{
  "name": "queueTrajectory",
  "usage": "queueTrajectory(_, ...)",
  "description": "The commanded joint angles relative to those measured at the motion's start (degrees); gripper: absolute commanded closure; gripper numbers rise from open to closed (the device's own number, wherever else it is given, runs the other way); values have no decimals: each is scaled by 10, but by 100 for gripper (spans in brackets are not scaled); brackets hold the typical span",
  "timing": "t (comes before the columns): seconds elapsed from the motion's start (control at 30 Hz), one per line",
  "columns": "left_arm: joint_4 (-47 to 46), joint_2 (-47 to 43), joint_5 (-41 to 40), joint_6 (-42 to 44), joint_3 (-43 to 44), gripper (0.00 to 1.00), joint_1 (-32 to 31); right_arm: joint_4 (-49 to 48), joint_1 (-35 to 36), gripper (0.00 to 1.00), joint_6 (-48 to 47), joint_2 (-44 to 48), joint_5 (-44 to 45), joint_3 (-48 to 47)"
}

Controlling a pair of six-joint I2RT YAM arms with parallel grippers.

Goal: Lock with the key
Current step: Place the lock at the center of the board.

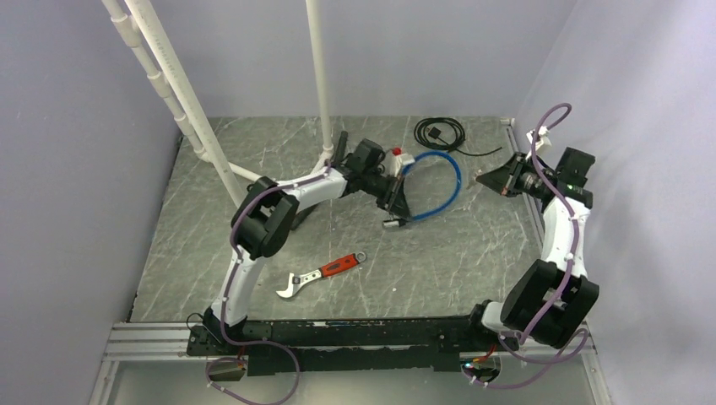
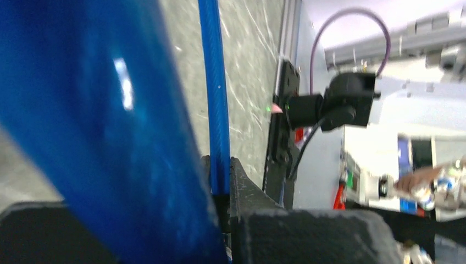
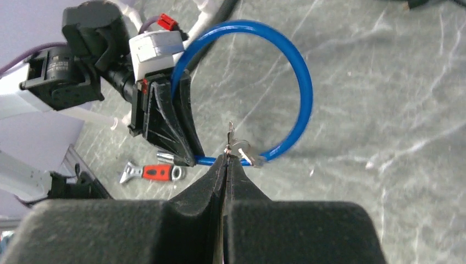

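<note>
The lock is a blue cable (image 1: 452,181) bent into a loop over the table's back middle. My left gripper (image 1: 393,201) is shut on the cable (image 2: 218,110) close to its metal end (image 3: 165,158), which pokes out beyond the black fingers (image 3: 170,121). The loop (image 3: 299,82) stands upright in front of my right gripper (image 3: 227,157), which is shut on a small silver key (image 3: 231,133). A ring (image 3: 242,147) with a second key hangs from it, just short of the cable. In the top view the right gripper (image 1: 487,179) sits to the right of the loop, apart from it.
A red-handled wrench (image 1: 322,272) lies on the table in front of the left arm. A coiled black cord (image 1: 439,132) lies at the back. White pipes (image 1: 319,76) rise at the back left. Grey walls close in both sides.
</note>
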State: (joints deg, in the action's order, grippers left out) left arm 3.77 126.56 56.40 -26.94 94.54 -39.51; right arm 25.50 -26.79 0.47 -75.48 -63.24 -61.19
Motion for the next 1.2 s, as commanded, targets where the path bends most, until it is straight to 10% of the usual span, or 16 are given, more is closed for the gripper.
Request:
queueTrajectory(0.0,246,37,100,219,102,100,-54,267,-40,100,-232,26,-39,-42)
queueTrajectory(0.3,466,173,154,341,238,100,-121,600,-108,100,-568,31,6,-76)
queueTrajectory(0.5,555,247,143,360,327,100,-151,605,-131,100,-607,48,44,-51)
queueTrajectory(1.0,436,74,-139,303,212,2,-166,604,-131,100,-659,28,57,-34)
queueTrajectory(1.17,370,-5,-229,302,144,1,-164,604,-122,100,-677,21,52,-28)
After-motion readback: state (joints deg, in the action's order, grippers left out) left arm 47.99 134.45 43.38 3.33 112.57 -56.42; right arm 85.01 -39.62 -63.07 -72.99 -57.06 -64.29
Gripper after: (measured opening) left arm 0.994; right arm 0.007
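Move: The left hand, holding the lock just behind its metal end, has its set-down spot about 15 cm back, 3 cm to the right and 11 cm below. The wrench's middle lies some 16 cm back and 19 cm left of that hand, and the black base beam about 28 cm back and 3 cm right, both near board level. From the right hand, which holds the key, the spot is roughly 19 cm back, 19 cm left and 22 cm below. The left hand draws the lock back towards the base by about 15 cm while lowering it to the bare board right of the wrench, turning clockwise some 30 degrees, then pauses low, opens its fingers wide, lets go of the blue hose and lifts off a few centimetres, easing slightly forward at the end. Meanwhile the right hand, still pinching the key in shut fingers, pulls back about 13 cm and sinks some 5 cm, twisting a little as it goes, staying well above the board to the right of the lock. ##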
